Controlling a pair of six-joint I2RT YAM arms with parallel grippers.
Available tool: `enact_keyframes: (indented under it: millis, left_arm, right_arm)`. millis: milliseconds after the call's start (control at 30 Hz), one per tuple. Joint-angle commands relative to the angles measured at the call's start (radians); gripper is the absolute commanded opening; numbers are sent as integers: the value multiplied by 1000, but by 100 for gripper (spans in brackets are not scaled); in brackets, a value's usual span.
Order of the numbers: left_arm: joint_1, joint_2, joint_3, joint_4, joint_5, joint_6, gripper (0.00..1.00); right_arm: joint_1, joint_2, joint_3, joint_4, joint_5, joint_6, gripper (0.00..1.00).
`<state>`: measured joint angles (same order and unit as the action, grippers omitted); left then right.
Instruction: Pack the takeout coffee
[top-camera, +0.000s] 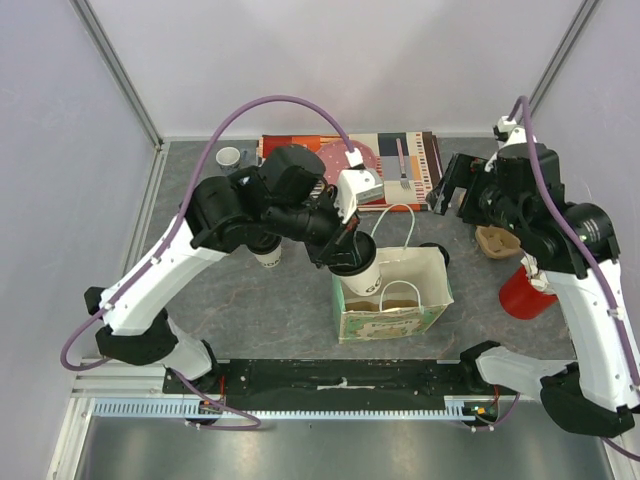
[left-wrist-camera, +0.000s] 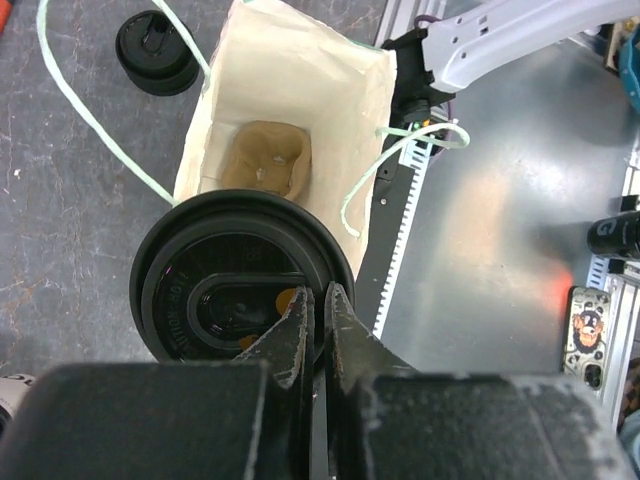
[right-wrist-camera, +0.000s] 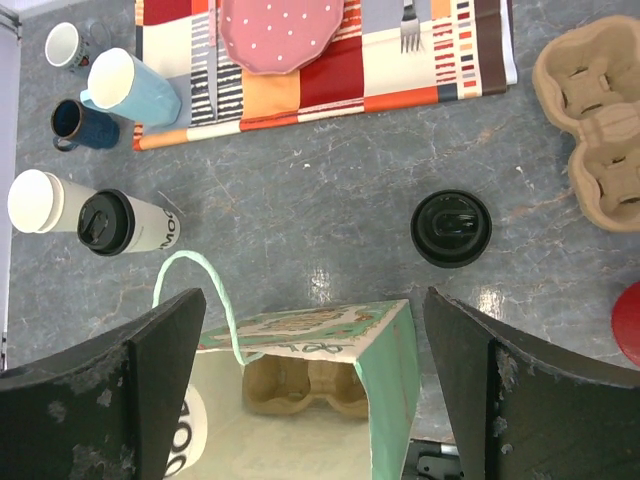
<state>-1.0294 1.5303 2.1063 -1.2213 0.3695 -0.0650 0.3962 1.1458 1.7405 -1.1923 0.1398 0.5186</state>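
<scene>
My left gripper (top-camera: 350, 248) (left-wrist-camera: 320, 295) is shut on the rim of the black lid of a takeout coffee cup (top-camera: 362, 279) (left-wrist-camera: 235, 290). The cup hangs tilted in the mouth of the open paper bag (top-camera: 425, 290) (left-wrist-camera: 300, 80), and its printed white side (right-wrist-camera: 185, 440) shows inside the bag's left part. A cardboard cup carrier (left-wrist-camera: 268, 160) (right-wrist-camera: 310, 385) lies at the bag's bottom. A second lidded cup (right-wrist-camera: 125, 222) (top-camera: 267, 256) is on the table left of the bag. My right gripper (top-camera: 447, 195) (right-wrist-camera: 312, 300) hovers open above the bag's far side, holding nothing.
A loose black lid (right-wrist-camera: 451, 228) (top-camera: 436, 251) lies right of the bag. Another cardboard carrier (right-wrist-camera: 590, 90) and a red cup (top-camera: 525, 292) sit at the right. Stacked white cups (right-wrist-camera: 40, 200), three mugs (right-wrist-camera: 130, 88) and a striped placemat (right-wrist-camera: 330, 70) with a pink plate are at the back.
</scene>
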Motion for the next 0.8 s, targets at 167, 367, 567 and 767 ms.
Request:
enact_keyframes:
  millis: [167, 367, 567, 767]
  left_arm:
    - [-40, 65, -20, 75, -204, -53, 2]
    - [-77, 91, -14, 74, -161, -47, 2]
    - [-103, 82, -78, 86, -208, -33, 2]
    - [-143, 109, -141, 118, -291, -56, 2]
  right_arm:
    - [-2, -86, -24, -44, 70, 49, 98]
    - [-2, -110, -41, -55, 86, 61, 98]
    - [-2, -98, -52, -56, 77, 46, 98]
    - [-2, -106, -88, -41, 69, 47, 98]
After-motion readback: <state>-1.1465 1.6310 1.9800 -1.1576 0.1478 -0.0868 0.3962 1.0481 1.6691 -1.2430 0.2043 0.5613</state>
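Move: Beneath the left hand, which still holds the lidded cup, the carrier lies on the bag's floor, roughly 7 cm to the right, about level fore and aft and some 33 cm down. A loose black lid sits about 13 cm ahead and 19 cm right on the table. The other lidded cup stands about 11 cm ahead and 18 cm left. From the right hand the carrier is some 12 cm back, 11 cm left and 32 cm below. Lowering the lidded cup through the bag's open mouth at its left side, the left hand sinks about 8 cm, easing briefly midway, and works some 3 cm right towards the carrier. Its fingers tip down by roughly 10 degrees and keep their pinch on the lid's edge. The empty right hand, wide open, draws back and right about 3 cm. ##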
